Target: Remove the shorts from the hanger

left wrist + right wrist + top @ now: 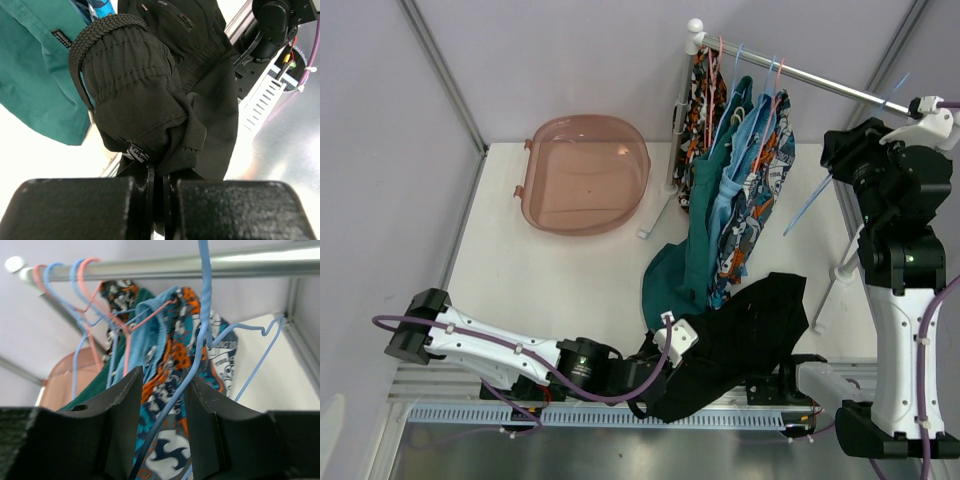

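The black shorts (750,330) lie off the rail at the table's near edge. My left gripper (665,352) is shut on their bunched fabric (150,100), its jaws (162,185) pinching a fold. The teal green shorts (700,240), light blue shorts (728,205), patterned shorts (760,190) and camouflage shorts (703,90) hang on hangers from the metal rail (820,85). My right gripper (835,160) is raised by the rail, holding a bare blue hanger (202,315) wire between its fingers (125,410).
A pink translucent basin (585,170) sits at the table's back left. The rack's white uprights (675,130) stand on the table. The teal shorts (35,75) hang just left of the black bundle. The right arm's base (272,25) is just right of it.
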Robot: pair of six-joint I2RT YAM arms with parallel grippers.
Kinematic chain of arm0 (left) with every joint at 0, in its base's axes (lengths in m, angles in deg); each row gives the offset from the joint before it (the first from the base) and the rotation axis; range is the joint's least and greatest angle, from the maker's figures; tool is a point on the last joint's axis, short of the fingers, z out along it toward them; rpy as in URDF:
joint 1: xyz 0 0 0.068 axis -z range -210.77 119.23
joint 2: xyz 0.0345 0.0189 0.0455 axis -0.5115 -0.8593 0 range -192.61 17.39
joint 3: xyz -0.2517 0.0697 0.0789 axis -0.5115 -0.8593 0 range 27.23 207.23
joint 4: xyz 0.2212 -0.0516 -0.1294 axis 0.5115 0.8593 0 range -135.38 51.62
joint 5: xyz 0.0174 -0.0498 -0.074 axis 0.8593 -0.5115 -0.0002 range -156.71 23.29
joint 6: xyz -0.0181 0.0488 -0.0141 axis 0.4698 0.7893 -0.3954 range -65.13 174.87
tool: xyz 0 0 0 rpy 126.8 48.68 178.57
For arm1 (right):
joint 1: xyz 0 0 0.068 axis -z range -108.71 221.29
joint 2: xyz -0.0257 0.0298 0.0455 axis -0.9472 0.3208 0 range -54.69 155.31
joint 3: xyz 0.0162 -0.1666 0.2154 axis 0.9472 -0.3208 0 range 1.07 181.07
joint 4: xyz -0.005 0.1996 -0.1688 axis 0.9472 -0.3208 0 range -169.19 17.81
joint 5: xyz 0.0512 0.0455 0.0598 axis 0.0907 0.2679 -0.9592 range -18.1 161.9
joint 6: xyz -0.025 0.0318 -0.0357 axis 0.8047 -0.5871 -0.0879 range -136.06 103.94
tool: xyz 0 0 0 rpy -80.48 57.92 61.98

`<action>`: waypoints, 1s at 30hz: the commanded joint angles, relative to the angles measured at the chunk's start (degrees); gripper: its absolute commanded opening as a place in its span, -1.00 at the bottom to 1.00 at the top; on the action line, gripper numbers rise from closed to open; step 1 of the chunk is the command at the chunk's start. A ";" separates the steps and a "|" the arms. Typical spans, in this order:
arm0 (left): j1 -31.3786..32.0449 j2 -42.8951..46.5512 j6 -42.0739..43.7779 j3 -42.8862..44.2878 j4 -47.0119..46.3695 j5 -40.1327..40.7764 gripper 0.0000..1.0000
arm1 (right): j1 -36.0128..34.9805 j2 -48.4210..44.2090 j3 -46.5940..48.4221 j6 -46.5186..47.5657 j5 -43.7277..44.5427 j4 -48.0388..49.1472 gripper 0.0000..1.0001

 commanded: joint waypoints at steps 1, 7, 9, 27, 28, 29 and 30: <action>0.37 0.74 -0.66 1.84 -2.97 1.54 -1.00 | 3.82 2.88 -1.00 1.67 0.16 7.60 -1.00; 0.37 1.52 -2.06 2.46 -3.15 0.31 -1.00 | 9.81 6.40 -2.23 0.53 -3.29 10.67 -1.00; 0.37 2.31 -2.33 2.19 -2.45 0.39 -1.00 | 10.78 7.02 -3.11 0.01 -6.18 11.73 -1.00; -1.65 9.08 -1.72 9.14 9.51 5.14 -1.00 | 12.37 -3.43 -15.86 -3.34 -9.62 7.96 -1.00; -2.43 9.96 -1.72 9.22 9.95 5.92 -1.00 | 12.37 -4.05 -15.86 -3.08 -9.61 7.69 -1.00; -2.88 10.66 -1.63 9.31 10.73 6.11 -1.00 | 12.37 -4.40 -15.86 -2.73 -9.61 7.52 -1.00; -3.32 12.06 -1.45 9.31 11.09 6.28 -1.00 | 12.37 -4.67 -15.94 -2.64 -9.79 7.08 -1.00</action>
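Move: The right hand holds the empty blue hanger; the rail spot for its hook lies about 8 cm ahead, 5 cm right and 8 cm above, with the patterned shorts some 10 cm ahead, 6 cm left and 15 cm below. The left hand pinches the black shorts, whose spread part lies some 7 cm ahead, 16 cm right and 8 cm below; the bin is about 45 cm ahead, 15 cm left and 12 cm below. Right hand carries the hanger forward-right to the rail, sinks about 8 cm, draws back; left lifts the shorts late. ##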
